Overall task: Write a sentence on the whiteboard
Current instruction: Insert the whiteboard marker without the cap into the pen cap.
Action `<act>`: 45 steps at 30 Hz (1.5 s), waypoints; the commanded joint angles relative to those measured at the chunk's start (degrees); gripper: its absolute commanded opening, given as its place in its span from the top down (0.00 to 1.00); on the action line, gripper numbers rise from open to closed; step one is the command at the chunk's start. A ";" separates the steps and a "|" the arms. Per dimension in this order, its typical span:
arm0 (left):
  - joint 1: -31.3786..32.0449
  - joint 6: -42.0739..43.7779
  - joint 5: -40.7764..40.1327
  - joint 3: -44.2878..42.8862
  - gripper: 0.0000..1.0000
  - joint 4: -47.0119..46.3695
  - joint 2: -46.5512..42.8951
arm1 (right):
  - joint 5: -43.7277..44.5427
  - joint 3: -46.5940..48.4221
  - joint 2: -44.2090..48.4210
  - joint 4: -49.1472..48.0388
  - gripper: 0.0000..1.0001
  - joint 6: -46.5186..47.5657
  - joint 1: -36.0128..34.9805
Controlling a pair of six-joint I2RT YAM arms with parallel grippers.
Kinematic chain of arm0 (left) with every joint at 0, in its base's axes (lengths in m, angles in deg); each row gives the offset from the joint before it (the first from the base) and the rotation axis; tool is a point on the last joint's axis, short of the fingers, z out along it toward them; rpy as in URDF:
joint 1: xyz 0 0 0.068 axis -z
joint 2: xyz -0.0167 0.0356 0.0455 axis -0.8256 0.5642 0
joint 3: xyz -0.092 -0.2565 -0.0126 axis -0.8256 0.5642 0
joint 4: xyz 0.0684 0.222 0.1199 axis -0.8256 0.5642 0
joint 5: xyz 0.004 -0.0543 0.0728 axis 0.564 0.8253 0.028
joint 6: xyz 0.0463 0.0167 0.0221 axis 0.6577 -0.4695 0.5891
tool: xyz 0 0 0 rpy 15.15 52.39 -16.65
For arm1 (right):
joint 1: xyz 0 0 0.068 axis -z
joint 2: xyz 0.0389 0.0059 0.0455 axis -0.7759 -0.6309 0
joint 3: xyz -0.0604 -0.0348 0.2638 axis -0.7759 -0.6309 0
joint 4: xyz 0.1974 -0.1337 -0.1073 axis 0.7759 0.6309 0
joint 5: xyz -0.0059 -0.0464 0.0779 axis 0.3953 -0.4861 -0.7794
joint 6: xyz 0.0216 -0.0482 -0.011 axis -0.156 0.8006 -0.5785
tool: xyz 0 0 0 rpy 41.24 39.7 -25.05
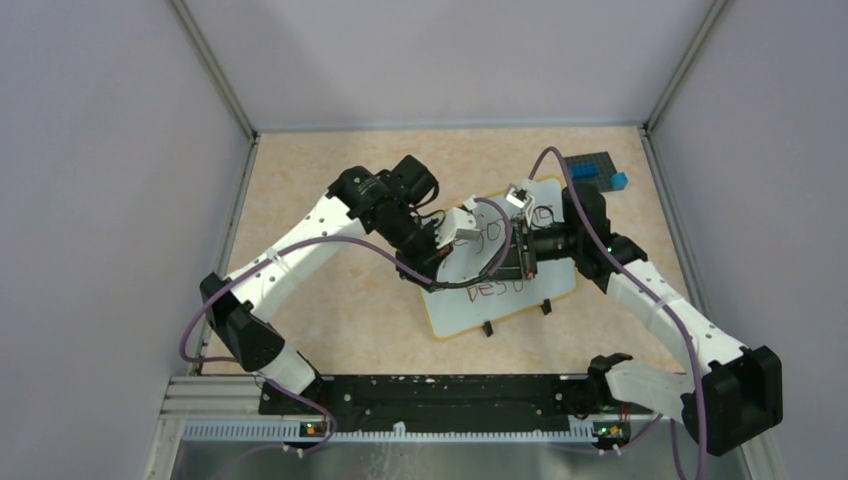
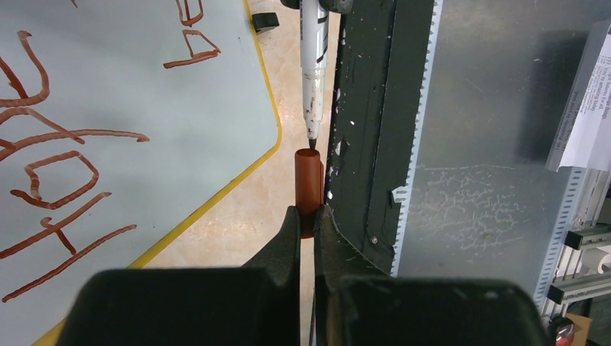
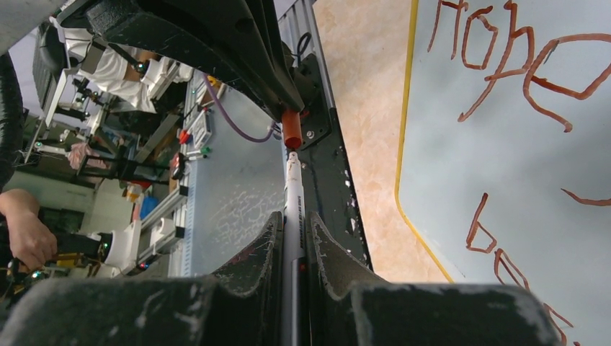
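Note:
The whiteboard [image 1: 470, 305], white with a thin yellow rim, lies tilted on the tan table between the two arms. The sentence [image 2: 58, 173] is reddish-brown handwriting in two lines, and the word "hope" [image 3: 490, 43] is legible. My left gripper [image 2: 308, 213] is shut on a reddish-brown marker cap [image 2: 310, 180], its open end pointing away. My right gripper [image 3: 293, 220] is shut on the white marker [image 3: 293, 194]. The marker's tip [image 2: 312, 140] sits right at the cap's mouth, above the table strip beside the board's edge.
A dark grey studded plate with blue bricks [image 1: 598, 170] stands at the back right, just behind the board. The black base rail [image 1: 440, 395] runs along the near edge. Grey walls close in the left, right and back. A person's hand [image 3: 29, 241] shows outside the cell.

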 commanded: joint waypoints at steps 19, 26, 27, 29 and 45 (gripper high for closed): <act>0.97 -0.93 4.74 -4.77 1.00 -0.89 3.15 | -0.43 3.38 -1.80 -3.08 1.00 0.07 -1.68; 0.97 -2.63 6.12 -6.11 1.00 -2.69 3.96 | -1.15 1.92 -2.40 -7.17 1.00 -2.49 -1.98; 0.97 -2.79 6.29 -6.42 1.00 -3.16 4.08 | -1.39 1.61 -2.66 -8.54 1.00 -3.52 -2.05; 0.96 -2.90 6.96 -7.33 1.00 -4.10 4.36 | -1.97 1.08 -3.00 -11.00 1.00 -5.49 -2.18; -7.80 -8.52 13.99 1.85 0.26 -23.05 -8.44 | -3.15 1.30 -1.93 -12.79 1.00 -8.54 -0.31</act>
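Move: The left hand pinches the red-brown cap, mouth towards the marker; the bare marker tip is already at that mouth, about 3 cm to the left hand's right, 1 cm higher and level fore-and-aft. The right hand holds the marker pointing left, with the cap about 8 cm to its left and 1 cm lower. The whiteboard's middle lies about 18 cm below both hands and 4 cm ahead, some 10 cm right of the left hand and 3 cm right of the right. The left hand pushes the cap to its right by about 2.5 cm over the marker tip while the right hand, keeping its grip, feeds the marker about 1 cm left into the mouth, both rising about 1 cm late in the push. Then the left fingers open wide and let go of the cap, and that hand pulls away up and forward by roughly 2.5 cm each with a little more travel right, its fingertips swinging up and to the right by some 10 degrees. ##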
